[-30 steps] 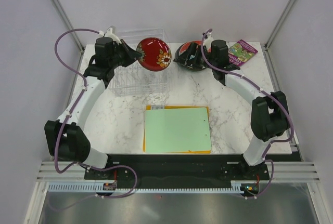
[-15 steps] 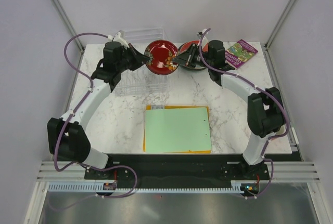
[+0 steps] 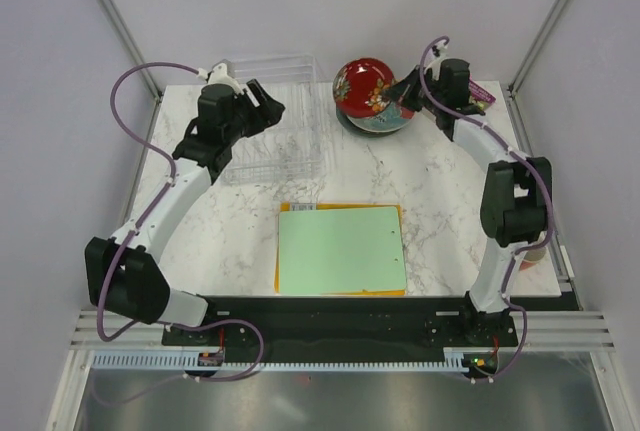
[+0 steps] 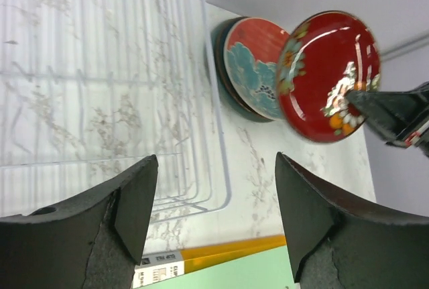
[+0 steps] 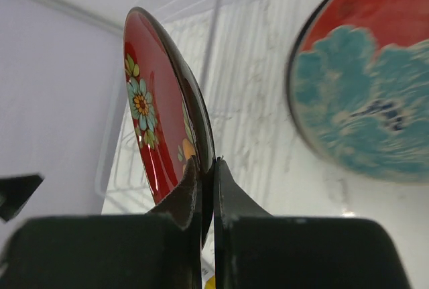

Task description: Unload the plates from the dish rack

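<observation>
My right gripper (image 3: 403,88) is shut on the rim of the small dark red flowered plate (image 3: 364,86) and holds it on edge, tilted, just above the plate stack (image 3: 385,127) at the table's back. In the right wrist view the gripper (image 5: 206,168) pinches that plate (image 5: 151,121); the red plate with teal pattern (image 5: 362,101) lies on top of the stack below. My left gripper (image 3: 266,109) is open and empty over the clear dish rack (image 3: 262,159), which holds no plates. The left wrist view shows my gripper (image 4: 218,215), the rack (image 4: 100,101), the stack (image 4: 251,68) and the held plate (image 4: 328,74).
A green board on an orange board (image 3: 340,249) lies at the table's front middle. A purple packet (image 3: 480,94) lies at the back right, partly behind my right arm. The rack's right wall (image 4: 218,135) stands close to the stack.
The small red plate passed from my left gripper to my right. The left gripper let go and drew back left over the rack. The right carried the plate rightward over the stack.
</observation>
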Controlling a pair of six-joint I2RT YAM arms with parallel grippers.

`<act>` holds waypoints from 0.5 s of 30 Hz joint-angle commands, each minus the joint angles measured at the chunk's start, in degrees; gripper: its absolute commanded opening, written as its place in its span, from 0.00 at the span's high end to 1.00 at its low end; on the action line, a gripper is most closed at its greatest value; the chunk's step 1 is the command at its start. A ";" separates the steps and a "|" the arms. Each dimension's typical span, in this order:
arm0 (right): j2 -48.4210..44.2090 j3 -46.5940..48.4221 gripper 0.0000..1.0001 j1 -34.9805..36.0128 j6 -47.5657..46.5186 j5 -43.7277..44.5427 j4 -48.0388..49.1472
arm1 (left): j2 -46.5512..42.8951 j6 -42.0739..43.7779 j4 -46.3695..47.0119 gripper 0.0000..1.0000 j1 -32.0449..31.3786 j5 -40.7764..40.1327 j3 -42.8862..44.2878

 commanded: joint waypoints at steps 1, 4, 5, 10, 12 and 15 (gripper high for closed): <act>5.21 10.49 1.00 -5.18 -2.10 2.03 -1.76 | -4.23 4.59 0.08 0.23 0.05 -7.53 -2.96; 10.83 16.64 1.00 -6.59 -2.63 2.21 -4.66 | -5.72 5.12 0.34 0.23 0.05 -8.77 -4.81; 13.54 18.04 1.00 -6.77 -2.72 2.29 -5.37 | -6.08 5.47 0.43 0.23 0.05 -8.86 -5.25; 19.45 24.73 1.00 -7.47 -3.07 3.26 -8.79 | -9.85 6.88 0.51 0.23 0.05 -9.65 -8.32; 21.21 25.70 1.00 -7.56 -3.51 3.70 -9.16 | -11.08 7.06 0.52 0.23 -0.04 -9.82 -9.47; 23.50 26.93 1.00 -7.65 -4.21 4.49 -9.77 | -13.54 7.41 0.69 0.23 -0.04 -11.05 -12.10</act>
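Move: The right hand holds the red flowered plate; the plate stack it is bound for lies about 11 cm ahead, 2 cm to the right and 18 cm below. The dish rack's middle is some 29 cm left of the stack and 2 cm nearer the base, the purple booklet about 25 cm right of the stack and 3 cm farther out. From the left hand the stack lies roughly 17 cm ahead, 28 cm right and 23 cm below. Right hand sweeps its pinched plate some 13 cm forward-right, sinking 10 towards the stack; open left hand backs leftward. ##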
